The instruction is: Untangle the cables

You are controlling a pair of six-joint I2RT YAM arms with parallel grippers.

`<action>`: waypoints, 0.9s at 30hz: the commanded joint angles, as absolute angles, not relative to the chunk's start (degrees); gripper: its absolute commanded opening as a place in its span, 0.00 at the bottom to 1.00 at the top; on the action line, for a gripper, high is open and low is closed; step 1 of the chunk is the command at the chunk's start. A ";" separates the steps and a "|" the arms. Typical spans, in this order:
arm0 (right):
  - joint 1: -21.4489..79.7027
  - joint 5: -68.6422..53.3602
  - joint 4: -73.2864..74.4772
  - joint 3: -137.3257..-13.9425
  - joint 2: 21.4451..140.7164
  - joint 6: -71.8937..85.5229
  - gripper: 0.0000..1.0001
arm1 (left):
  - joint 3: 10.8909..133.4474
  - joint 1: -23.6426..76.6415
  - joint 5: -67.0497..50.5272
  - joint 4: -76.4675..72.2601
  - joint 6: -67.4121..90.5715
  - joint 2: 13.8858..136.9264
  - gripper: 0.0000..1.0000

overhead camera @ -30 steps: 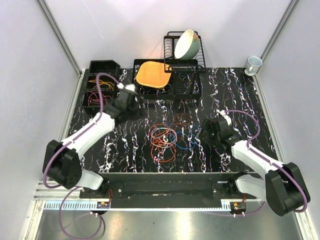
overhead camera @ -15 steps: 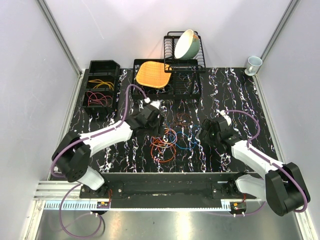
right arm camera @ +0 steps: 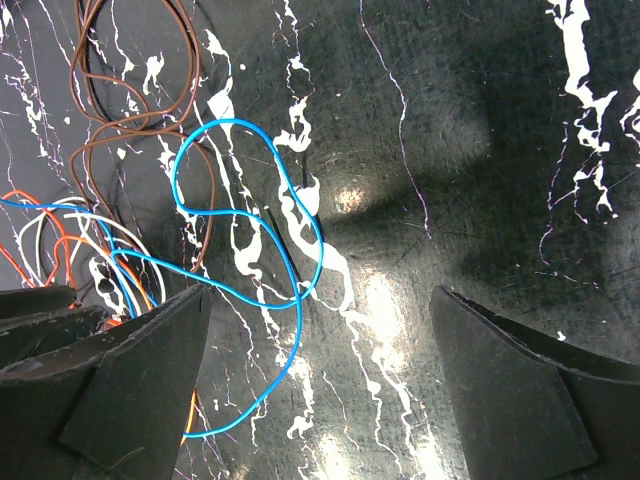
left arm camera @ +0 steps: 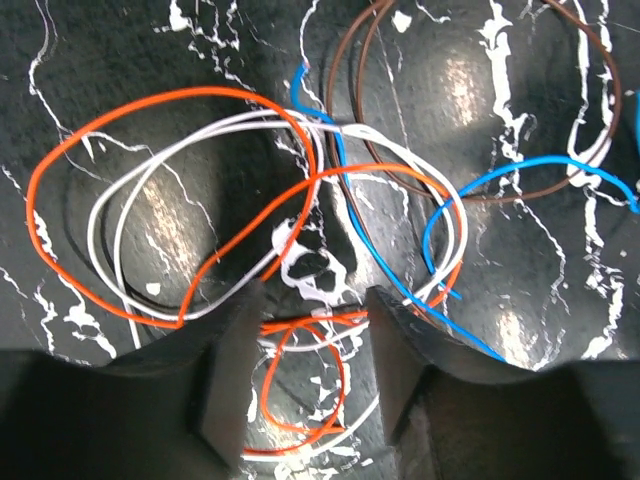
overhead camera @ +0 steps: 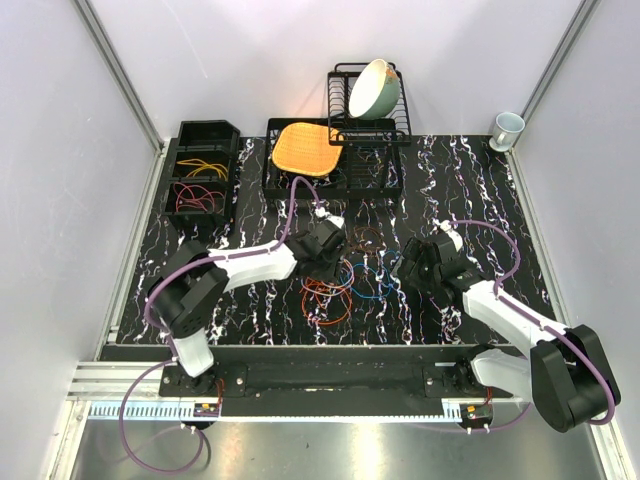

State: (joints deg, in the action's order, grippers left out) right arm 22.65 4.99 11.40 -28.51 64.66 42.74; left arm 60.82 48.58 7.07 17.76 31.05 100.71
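Note:
The cables [overhead camera: 340,275] lie in a tangle of orange, blue, white and brown loops at the middle of the black marbled table. My left gripper [overhead camera: 335,255] is down at the tangle's left part. In the left wrist view its jaws [left arm camera: 310,370] stand partly apart, with a small orange loop [left arm camera: 300,385] and a white wire between them, unpinched. A large orange loop [left arm camera: 60,170], blue wire [left arm camera: 480,185] and brown coil [left arm camera: 600,90] spread beyond. My right gripper [overhead camera: 408,262] hangs wide open at the tangle's right edge, a blue loop [right arm camera: 230,122] just ahead of its fingers [right arm camera: 320,390].
A black bin [overhead camera: 200,170] at the back left holds yellow and red wires. A dish rack [overhead camera: 370,110] with a tilted bowl [overhead camera: 375,88] and an orange woven mat [overhead camera: 305,148] stand at the back. A mug [overhead camera: 507,128] sits at the back right corner.
My left arm has swung from beside the bin rightward and down onto the tangle, its jaws narrowing. The right arm has not moved.

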 commanded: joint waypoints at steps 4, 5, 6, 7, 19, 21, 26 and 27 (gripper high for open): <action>22.59 5.80 10.11 -30.50 64.69 42.63 0.96 | 65.12 48.52 10.98 15.73 30.06 102.21 0.46; 22.59 5.80 10.11 -30.59 64.77 42.63 0.96 | 65.47 48.60 11.25 15.82 30.06 102.39 0.46; 22.59 5.71 10.11 -30.59 64.69 42.54 0.96 | 65.74 48.60 11.77 16.26 30.23 102.83 0.46; 22.59 5.71 10.11 -30.59 64.69 42.63 0.96 | 66.00 48.60 12.56 16.35 30.50 102.83 0.46; 22.59 5.27 9.93 -30.67 65.04 42.28 0.97 | 67.58 48.60 13.36 16.26 30.59 105.55 0.35; 22.59 5.19 9.93 -30.59 65.21 42.28 0.97 | 67.94 48.69 13.45 16.08 30.67 106.17 0.29; 22.59 5.10 9.84 -30.59 65.13 42.19 0.97 | 67.76 48.87 13.80 15.21 30.76 106.00 0.00; 22.59 5.18 9.93 -30.67 65.13 42.27 0.97 | 67.76 48.87 14.06 15.21 30.76 106.00 0.00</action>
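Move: The orange cable's near strand of its upper loop lies about 2 cm ahead of the left hand and a centimetre below, neither left nor right. The white cable's loops cross it, centred about 2 cm ahead and 1 cm left of the hand; the blue cable is some 9 cm to the hand's right, level with it, and the brown cable about 8 cm ahead and 8 cm right. From the right hand, that orange strand lies roughly 17 cm left, 1 cm ahead, 4 cm lower. The orange strand is caught where it crosses the white loops: the left hand, low over the table, slides forward about 2.5 cm with its half-open fingers pointing down, lifting very slightly and then sinking about 1 cm onto the strand. The fingers shut almost fully late on and pinch it. ##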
